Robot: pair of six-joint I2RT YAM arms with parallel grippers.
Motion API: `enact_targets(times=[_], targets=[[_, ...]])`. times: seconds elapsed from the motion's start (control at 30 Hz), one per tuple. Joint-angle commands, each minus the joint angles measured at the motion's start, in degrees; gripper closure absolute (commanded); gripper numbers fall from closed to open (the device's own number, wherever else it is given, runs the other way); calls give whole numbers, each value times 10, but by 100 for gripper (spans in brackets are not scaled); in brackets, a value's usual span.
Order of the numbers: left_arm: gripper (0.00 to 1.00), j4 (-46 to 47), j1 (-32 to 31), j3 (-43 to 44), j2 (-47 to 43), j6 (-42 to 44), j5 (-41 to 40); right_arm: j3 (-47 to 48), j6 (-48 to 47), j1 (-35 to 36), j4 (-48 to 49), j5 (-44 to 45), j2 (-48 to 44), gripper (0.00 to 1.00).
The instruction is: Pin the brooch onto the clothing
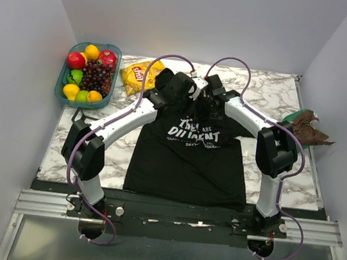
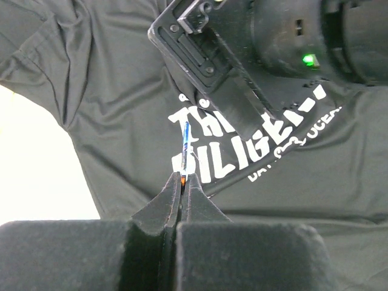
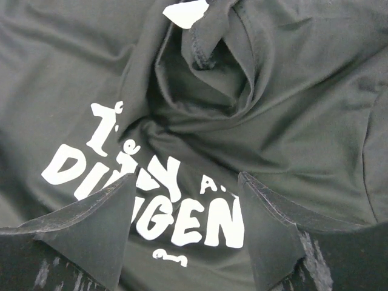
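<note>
The clothing [image 1: 188,163], a black T-shirt with white print, lies flat at the table's middle. Both grippers hang close together over its chest. My left gripper [image 2: 183,177] is shut on the brooch [image 2: 186,140], which shows edge-on as a thin sliver with an orange spot at the fingertips, well above the printed letters [image 2: 209,163]. In the top view the brooch is hidden under the left gripper [image 1: 189,93]. My right gripper [image 3: 187,177] stands open over the print [image 3: 194,221], with nothing between its fingers. Beyond it the fabric [image 3: 212,79] is bunched into folds.
A teal tray of fruit [image 1: 61,83] sits at the back left, with a yellow snack bag [image 1: 139,76] beside it. A brown crumpled thing on a green base [image 1: 306,127] lies at the right edge. The right arm's wrist housing [image 2: 285,54] hangs close above the left fingers.
</note>
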Motion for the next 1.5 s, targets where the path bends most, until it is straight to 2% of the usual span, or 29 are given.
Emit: enact_targets(times=[0.0, 0.23, 0.63, 0.77, 0.97, 1.33, 1.47], targets=[[100, -10, 0, -2, 2, 1, -7, -3, -8, -8, 12, 26, 22, 25], [100, -13, 0, -1, 8, 1, -11, -28, -19, -9, 24, 21, 22, 33], [100, -14, 0, 0, 9, 2, -11, -63, -33, -21, 55, -28, 15, 59], [100, -14, 0, 0, 12, 2, -10, -70, -36, -23, 57, -32, 12, 78], [100, -6, -1, -2, 26, -12, 12, -106, -22, -30, 75, -35, -33, 99], [100, 8, -9, 35, 97, -101, 81, -203, -5, -35, 146, -59, -114, 99], [100, 61, -15, 18, 116, -143, 103, -219, -3, -38, 158, -66, -123, 93]])
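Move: Below the right hand's open fingers lies the shirt cloth they will pinch, about 5 cm down, 1 cm back and 2 cm to its right. From that hand the middle of the DILIGENT print is some 5 cm back and 4 cm left, the collar roughly 9 cm ahead and 1 cm left. The left hand holds the brooch; the pinch spot lies about 11 cm to its right, 4 cm ahead and 16 cm below, the print 6 cm right, level with it. Down about 4.5 cm, drifting a little right, the right hand lowers its spread fingers to the shirt beside the white print, shuts them on the cloth, then draws it back and up some 3 cm. The left hand first waits with the brooch, then late and quickly sinks about 7 cm, easing right and tipping its fingers further down towards the cloth. ##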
